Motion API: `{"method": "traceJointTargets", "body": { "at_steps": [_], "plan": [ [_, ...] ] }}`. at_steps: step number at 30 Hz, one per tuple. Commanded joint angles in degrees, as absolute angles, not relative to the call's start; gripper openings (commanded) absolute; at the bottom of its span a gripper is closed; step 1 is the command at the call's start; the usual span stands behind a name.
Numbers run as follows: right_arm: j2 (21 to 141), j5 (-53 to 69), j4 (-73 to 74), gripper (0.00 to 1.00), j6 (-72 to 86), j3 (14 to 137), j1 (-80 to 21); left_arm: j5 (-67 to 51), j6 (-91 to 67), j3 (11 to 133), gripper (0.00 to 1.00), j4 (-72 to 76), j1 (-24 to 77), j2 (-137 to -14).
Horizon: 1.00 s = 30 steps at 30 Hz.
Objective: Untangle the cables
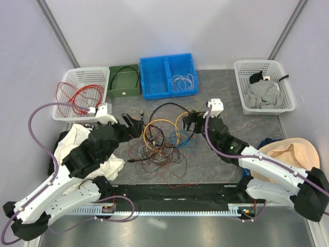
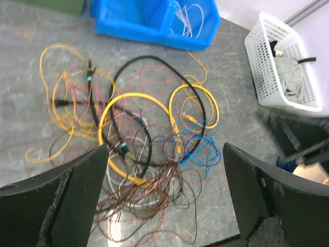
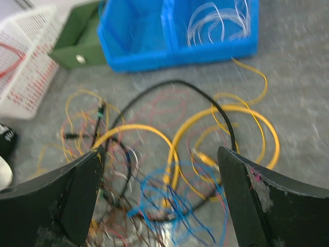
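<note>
The cables [image 1: 160, 140] lie in a knotted heap mid-table between both arms. Yellow loops [image 2: 134, 95], a black cable [image 2: 149, 57], blue strands [image 2: 199, 154] and fine brown and red strands [image 2: 169, 191] cross one another. My left gripper [image 1: 134, 123] hovers at the heap's left edge, open and holding nothing; in the left wrist view the gripper [image 2: 164, 154] frames the brown strands. My right gripper [image 1: 189, 121] hovers at the heap's upper right, open and holding nothing; in the right wrist view the gripper [image 3: 160, 154] spans the blue strands [image 3: 169, 201] and a yellow loop [image 3: 149, 128].
At the back stand a white basket [image 1: 67, 82] with red wires, a green box [image 1: 123, 91], and a blue bin [image 1: 167, 93] with white wires. A white basket [image 1: 241, 69] with grey cloth is back right. White cloth [image 1: 74, 140] lies left, a beige hat [image 1: 290, 154] right.
</note>
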<state>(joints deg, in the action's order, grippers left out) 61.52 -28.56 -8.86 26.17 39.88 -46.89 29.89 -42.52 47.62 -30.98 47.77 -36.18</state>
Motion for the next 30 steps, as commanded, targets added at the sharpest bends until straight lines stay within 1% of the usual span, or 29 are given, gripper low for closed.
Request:
{"method": "traceJointTargets", "body": {
  "at_steps": [1, 8, 15, 17, 20, 26, 30],
  "plan": [
    [56.1, -30.5, -2.8, 0.98, 30.0, 36.0, -48.2, 27.7, -35.2, 52.3, 1.00, -28.2, 47.9, -45.0],
    [50.3, -31.4, 2.8, 0.98, 32.9, 32.4, -48.4, 23.0, -40.3, 50.0, 1.00, -22.9, 47.9, -51.3],
    [44.2, -34.7, 9.1, 0.98, 37.8, 31.4, -48.4, 21.6, -48.6, 47.2, 1.00, -18.6, 47.9, -52.2],
    [42.6, -34.7, 9.1, 0.98, 37.8, 30.2, -48.3, 18.7, -47.5, 47.2, 1.00, -18.5, 47.9, -52.0],
    [38.9, -34.4, 8.6, 0.98, 37.1, 28.8, -48.4, 15.0, -41.8, 47.1, 1.00, -18.9, 47.9, -51.4],
    [35.0, -37.2, 5.5, 0.98, 35.7, 26.0, -48.3, 16.8, -44.1, 44.3, 1.00, -20.2, 47.8, -49.3],
    [37.5, -37.8, 4.0, 0.98, 36.5, 24.5, -48.3, 16.3, -44.7, 42.4, 1.00, -17.3, 47.8, -49.7]
  ]
}}
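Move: The brown-and-red tangle lies about 10 cm to the left hand's right, 2 cm back and some 22 cm below. The yellow loop is about 9 cm to that hand's right and 5 cm ahead, the blue cable roughly 19 cm right and 3 cm ahead. From the right hand, the tangle is about 12 cm left, 6 cm back and 18 cm down; the blue cable is 3 cm left and level fore-and-aft, the yellow coil 9 cm ahead and 2 cm right. Left hand sweeps about 7 cm right and down towards the tangle; right withdraws rightwards and back, both open. ##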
